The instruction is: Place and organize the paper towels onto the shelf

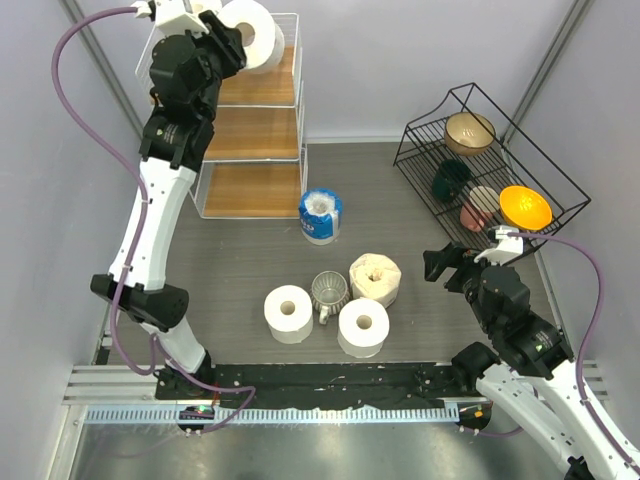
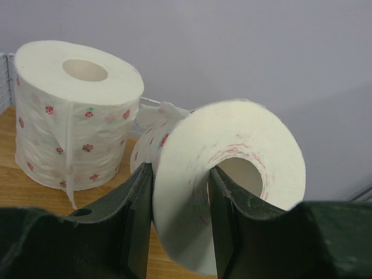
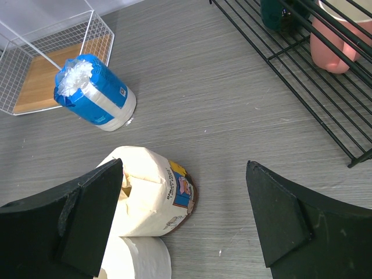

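My left gripper [image 1: 232,38] is up at the top tier of the white wire shelf [image 1: 255,130], shut on a red-dotted paper towel roll [image 2: 244,139]; one finger [image 2: 224,209] is inside its core and the other outside its wall. A second red-dotted roll [image 2: 75,110] stands upright on the top board [image 2: 17,192]. On the table lie a blue-wrapped roll [image 1: 320,215], a cream ragged roll [image 1: 375,278] and two white rolls [image 1: 288,312] [image 1: 363,325]. My right gripper [image 3: 183,174] hangs open above the table just right of the cream roll [image 3: 148,197], holding nothing.
A clear glass mug [image 1: 328,292] stands between the white rolls and the cream one. A black wire rack [image 1: 490,170] with bowls and cups sits at the back right. Walls close in on the left, back and right sides.
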Available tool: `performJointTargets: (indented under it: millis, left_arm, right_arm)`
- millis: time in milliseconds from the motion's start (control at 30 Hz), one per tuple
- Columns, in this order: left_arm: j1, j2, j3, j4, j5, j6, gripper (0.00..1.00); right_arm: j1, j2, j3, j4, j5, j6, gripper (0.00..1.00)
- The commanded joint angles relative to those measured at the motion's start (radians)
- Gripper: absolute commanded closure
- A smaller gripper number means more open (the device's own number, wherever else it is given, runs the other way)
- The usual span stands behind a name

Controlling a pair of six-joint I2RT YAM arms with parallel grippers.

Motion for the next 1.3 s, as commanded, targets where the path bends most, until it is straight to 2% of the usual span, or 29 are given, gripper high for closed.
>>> performJointTargets:
  millis: [0, 333, 400, 600, 800, 1100, 1267]
  left_arm:
    - [0.027, -0.002, 0.037, 0.085, 0.025, -0.035, 0.65]
    - [0.041, 0.03, 0.05, 0.065, 0.046, -0.074, 0.58]
    - [0.041, 0.037, 0.054, 0.065, 0.042, -0.075, 0.5]
    - [0.041, 0.047, 0.076, 0.058, 0.034, -0.08, 0.36]
    - [0.046, 0.038, 0.082, 0.062, 0.032, -0.074, 0.33]
    - [0.06, 0.089, 0.099, 0.059, 0.055, -0.093, 0.34]
    - [0.064, 0.136, 0.171, 0.065, 0.071, -0.101, 0.34]
  right_arm:
    - [0.004, -0.004, 0.005, 0.037, 0.022, 0.004, 0.08]
    - [0.004, 0.003, 0.004, 0.037, 0.024, 0.002, 0.08]
    - [0.004, 0.0, 0.008, 0.035, 0.03, -0.001, 0.08]
    - [0.004, -0.004, 0.01, 0.032, 0.029, -0.002, 0.08]
    - [0.004, 0.006, 0.01, 0.034, 0.024, -0.001, 0.08]
    - [0.004, -0.005, 0.018, 0.02, 0.03, 0.001, 0.08]
    - [0.004, -0.004, 0.021, 0.019, 0.03, 0.001, 0.08]
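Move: My left hand still pinches the paper towel roll by its wall, with the roll lying on its side. Its place is the free top-shelf spot about 8 cm ahead, 4 cm right and 8 cm below that hand. The standing flowered roll is some 8 cm ahead, 9 cm left and 2 cm lower; the shelf's right side frame is roughly 6 cm ahead and 12 cm right. From my idle right hand the spot is about 34 cm ahead, 36 cm left, 25 cm higher. I ease my left hand forward and down, about 2 cm each, to set the held roll on the top board to the right of the standing one. Then I spread my fingers to let go of its wall, lift some 2.5 cm so the inner finger comes out of the core hole, and finally nudge forward about 1 cm above the roll's near end. ##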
